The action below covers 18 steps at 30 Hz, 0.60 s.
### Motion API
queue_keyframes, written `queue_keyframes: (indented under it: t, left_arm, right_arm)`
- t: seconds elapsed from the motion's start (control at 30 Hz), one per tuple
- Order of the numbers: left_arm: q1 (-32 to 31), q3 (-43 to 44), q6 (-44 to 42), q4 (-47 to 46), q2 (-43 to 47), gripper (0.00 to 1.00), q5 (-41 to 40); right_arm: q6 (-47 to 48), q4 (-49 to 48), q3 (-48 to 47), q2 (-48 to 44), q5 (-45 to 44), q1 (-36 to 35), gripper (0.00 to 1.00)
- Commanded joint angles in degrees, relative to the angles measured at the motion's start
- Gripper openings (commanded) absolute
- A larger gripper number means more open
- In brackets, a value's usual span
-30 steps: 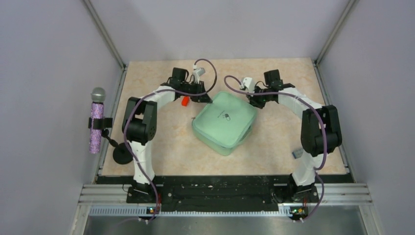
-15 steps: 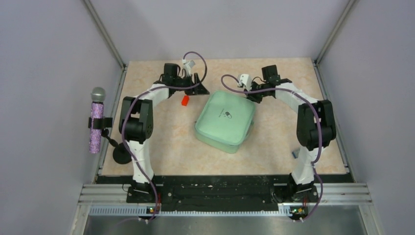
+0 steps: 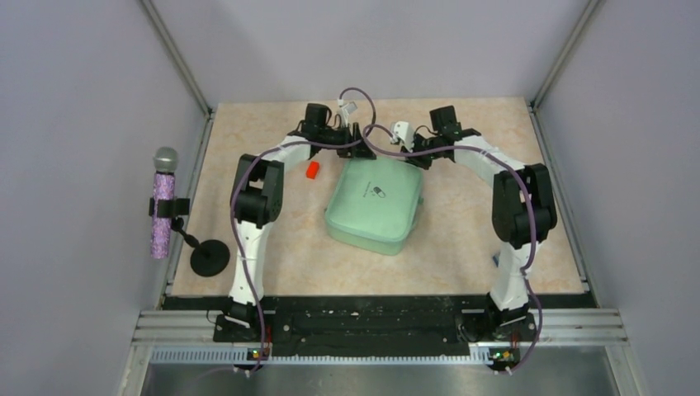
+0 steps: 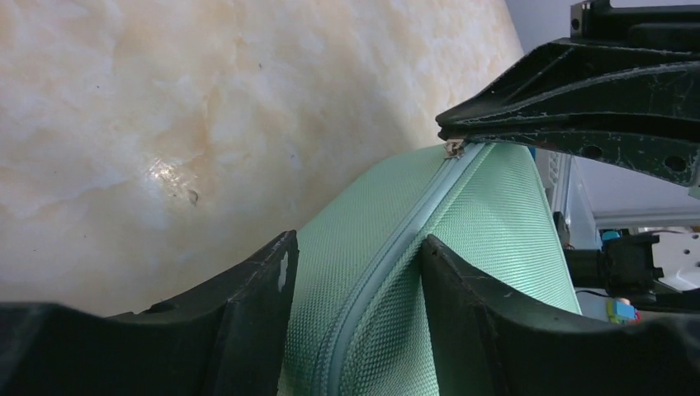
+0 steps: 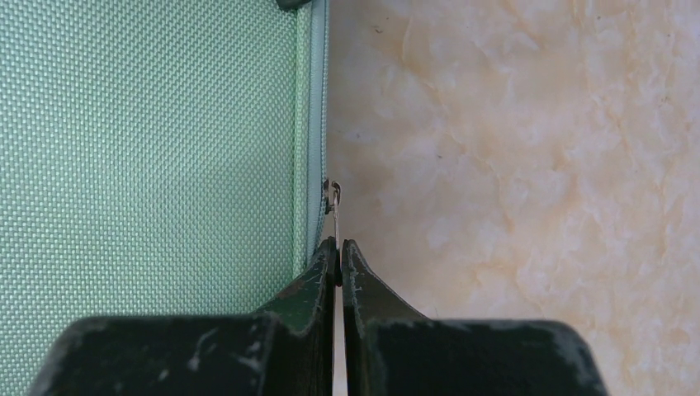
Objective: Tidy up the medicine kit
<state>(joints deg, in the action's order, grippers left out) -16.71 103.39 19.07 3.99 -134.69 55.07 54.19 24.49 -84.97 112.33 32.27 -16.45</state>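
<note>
The medicine kit (image 3: pixel 373 202) is a mint-green woven case with a zipper, lying mid-table with its lid down. My left gripper (image 3: pixel 355 149) is at its far left corner. In the left wrist view that gripper (image 4: pixel 357 247) is open, its jaws straddling the kit's zippered edge (image 4: pixel 487 214). My right gripper (image 3: pixel 410 152) is at the far edge. It is shut (image 5: pixel 338 244) on the small metal zipper pull (image 5: pixel 333 198), right beside the kit's seam (image 5: pixel 148 140). The left wrist view also shows the pull (image 4: pixel 453 148) pinched at the right gripper's tips.
A small red object (image 3: pixel 312 170) lies on the table left of the kit, close to the left arm. A microphone on a stand (image 3: pixel 163 202) is at the left edge. A small grey-blue item (image 3: pixel 498 260) lies by the right arm's base.
The left gripper opened and swung right onto the kit's far left corner. The right gripper moved left along the far edge with the zipper pull. The kit turned slightly.
</note>
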Motion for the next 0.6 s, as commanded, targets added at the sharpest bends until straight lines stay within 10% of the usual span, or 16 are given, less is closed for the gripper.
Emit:
queue_keyframes:
  t: [0.0,0.2,0.43,0.57]
  left_arm:
    - [0.12,0.18,-2.81,2.69,-0.21,0.57,6.67]
    - [-0.32,-1.82,-13.35,12.6,1.18,0.43,8.06]
    - [0.63,-2.78,-24.71,21.86,2.54,0.01,8.63]
    - [1.93,-3.89,-23.8,20.81,3.94,0.0,8.78]
  right_arm:
    - [-1.3,-2.96,-2.96,0.64,2.93,-2.05,0.0]
    - [-0.52,-3.7,-2.92,1.55,0.48,-1.96,0.0]
    - [5.38,-1.13,-3.27,1.31,-0.16,1.95,0.0]
    - [10.66,1.79,-2.5,0.36,-0.52,4.61,0.0]
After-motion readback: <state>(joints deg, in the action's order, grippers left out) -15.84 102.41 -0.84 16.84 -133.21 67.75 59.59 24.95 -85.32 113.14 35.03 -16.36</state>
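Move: The kit's zipper seam along its far edge, which my left hand will pinch, lies about 3 cm back and 1 cm below it. From that hand the zipper pull is roughly 3 cm back and 9 cm right, the kit's far-left corner some 2 cm back and 6 cm left, and the red box about 3 cm back, 16 cm left and 8 cm below. My right hand already holds the pull; the far-left corner is about 15 cm left and 2 cm ahead of it, level. My left hand draws back about 5 cm with its open fingers astride the seam, yawing some 15 degrees clockwise, and closes them to pinch the seam near the kit's far-left corner. My right hand keeps its pinch on the zipper pull and all but stays put, edging a centimetre left, easing back slightly and turning a touch counter-clockwise. ##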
